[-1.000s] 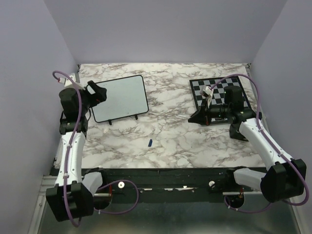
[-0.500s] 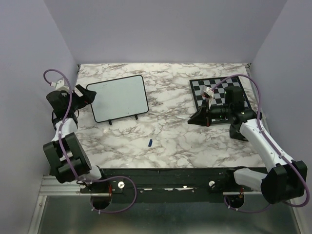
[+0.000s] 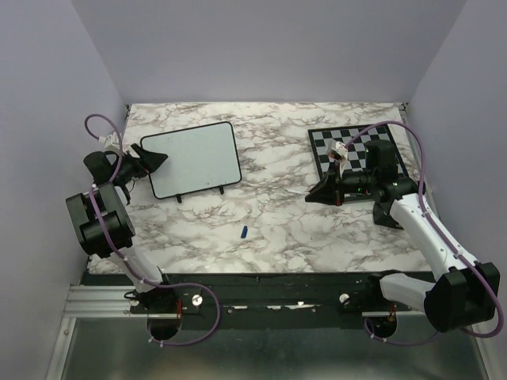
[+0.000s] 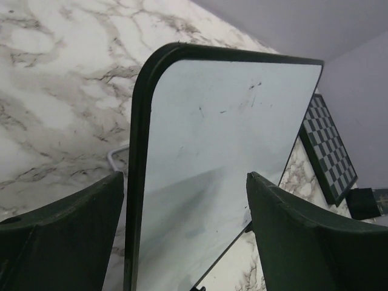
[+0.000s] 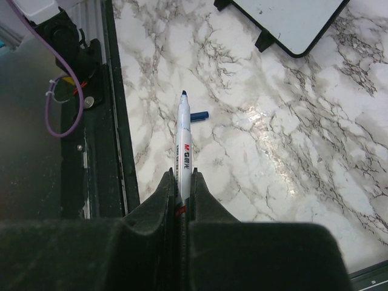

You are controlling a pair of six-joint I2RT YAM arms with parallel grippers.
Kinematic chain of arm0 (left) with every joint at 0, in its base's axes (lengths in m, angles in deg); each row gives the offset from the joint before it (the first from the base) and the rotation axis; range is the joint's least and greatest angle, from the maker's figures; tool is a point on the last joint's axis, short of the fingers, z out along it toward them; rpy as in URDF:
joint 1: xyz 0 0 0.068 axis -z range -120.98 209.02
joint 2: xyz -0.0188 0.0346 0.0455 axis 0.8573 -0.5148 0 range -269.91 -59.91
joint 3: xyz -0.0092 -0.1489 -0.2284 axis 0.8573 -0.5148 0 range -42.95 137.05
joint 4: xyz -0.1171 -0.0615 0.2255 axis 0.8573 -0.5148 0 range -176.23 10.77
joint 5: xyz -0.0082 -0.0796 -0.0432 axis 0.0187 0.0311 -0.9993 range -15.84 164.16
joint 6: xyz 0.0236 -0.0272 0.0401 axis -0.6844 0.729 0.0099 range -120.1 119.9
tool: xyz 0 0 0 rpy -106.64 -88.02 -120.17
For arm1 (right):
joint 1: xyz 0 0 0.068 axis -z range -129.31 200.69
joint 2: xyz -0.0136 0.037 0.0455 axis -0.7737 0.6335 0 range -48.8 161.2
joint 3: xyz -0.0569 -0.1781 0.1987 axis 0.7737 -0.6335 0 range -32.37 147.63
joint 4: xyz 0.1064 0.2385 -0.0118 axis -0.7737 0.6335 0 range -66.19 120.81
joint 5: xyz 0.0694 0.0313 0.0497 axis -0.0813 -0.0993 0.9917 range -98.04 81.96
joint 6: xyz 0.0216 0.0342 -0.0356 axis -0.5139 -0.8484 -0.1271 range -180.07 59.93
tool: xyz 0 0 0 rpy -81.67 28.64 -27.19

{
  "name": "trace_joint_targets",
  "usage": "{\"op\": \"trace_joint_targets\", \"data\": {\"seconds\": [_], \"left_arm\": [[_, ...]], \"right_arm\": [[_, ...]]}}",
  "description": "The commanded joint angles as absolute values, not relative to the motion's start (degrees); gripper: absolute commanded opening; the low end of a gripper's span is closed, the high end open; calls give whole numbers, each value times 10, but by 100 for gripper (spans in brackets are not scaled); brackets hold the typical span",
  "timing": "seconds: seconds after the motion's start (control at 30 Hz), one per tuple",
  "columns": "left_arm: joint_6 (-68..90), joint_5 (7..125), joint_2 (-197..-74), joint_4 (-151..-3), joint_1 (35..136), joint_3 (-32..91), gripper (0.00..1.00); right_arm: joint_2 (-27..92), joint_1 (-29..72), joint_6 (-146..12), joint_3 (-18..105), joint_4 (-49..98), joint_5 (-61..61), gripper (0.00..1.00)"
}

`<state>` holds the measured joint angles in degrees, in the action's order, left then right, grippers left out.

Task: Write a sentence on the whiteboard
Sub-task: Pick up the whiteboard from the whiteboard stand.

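Observation:
The whiteboard (image 3: pixel 194 158) lies at the back left of the marble table, blank apart from faint smudges; no blue sentence shows on it. My left gripper (image 3: pixel 154 158) is open at the board's left edge. In the left wrist view the gripper (image 4: pixel 185 176) has the board (image 4: pixel 224 133) and its black frame between the spread fingers (image 4: pixel 60 230), without touching it. My right gripper (image 3: pixel 311 195) is shut on a white marker (image 5: pixel 183 139), uncapped, with its tip pointing left over the table's middle. The board's corner shows in the right wrist view (image 5: pixel 291 21).
A blue marker cap (image 3: pixel 245 232) lies on the marble near the front middle, and also shows in the right wrist view (image 5: pixel 200 114). A checkered chessboard (image 3: pixel 348 146) lies at the back right, partly under my right arm. Purple walls close in the table.
My left arm has folded back to the left. Its gripper drew off the board's left corner and has come back to the board's left edge. The right arm has barely moved.

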<state>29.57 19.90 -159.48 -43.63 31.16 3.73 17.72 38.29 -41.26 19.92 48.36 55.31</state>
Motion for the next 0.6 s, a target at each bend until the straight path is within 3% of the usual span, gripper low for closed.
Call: {"op": "trace_joint_targets", "data": {"seconds": [0.0,0.2,0.37,0.5,0.57], "left_arm": [[439,97,-1647,-157,302,32,85],[580,75,-1700,8,301,48,72],[676,61,-1744,118,300,84,56],[685,62,-1753,125,300,82,52],[679,61,-1752,117,301,83,42]], "right_arm": [[176,384,-403,205,495,567,0],[183,383,-402,206,496,568,1],[184,383,-402,206,497,568,1],[184,384,-401,207,497,567,1],[185,384,-401,207,497,568,1]]}}
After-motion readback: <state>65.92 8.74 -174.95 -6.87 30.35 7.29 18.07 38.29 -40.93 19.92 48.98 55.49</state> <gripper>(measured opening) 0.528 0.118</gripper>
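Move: The whiteboard's left edge already stands between the left hand's open fingers; the whiteboard's middle lies about 12 cm to the right, level in reach and a little lower. The stand's two front feet are below, the nearer some 12 cm back and 9 cm right, the other about 10 cm back and 21 cm right. The blue pen cap lies roughly 23 cm back and 28 cm right. From the right hand, the whiteboard's middle is some 33 cm left, 11 cm ahead and lower. The left fingers, astride the whiteboard's left edge, close to a little over half open and nudge the whiteboard rightward. Meanwhile the hand rises about 2 cm, easing a centimetre forward and a centimetre right along with the whiteboard, and the wrist rolls some 20 degrees, its left side going down. ##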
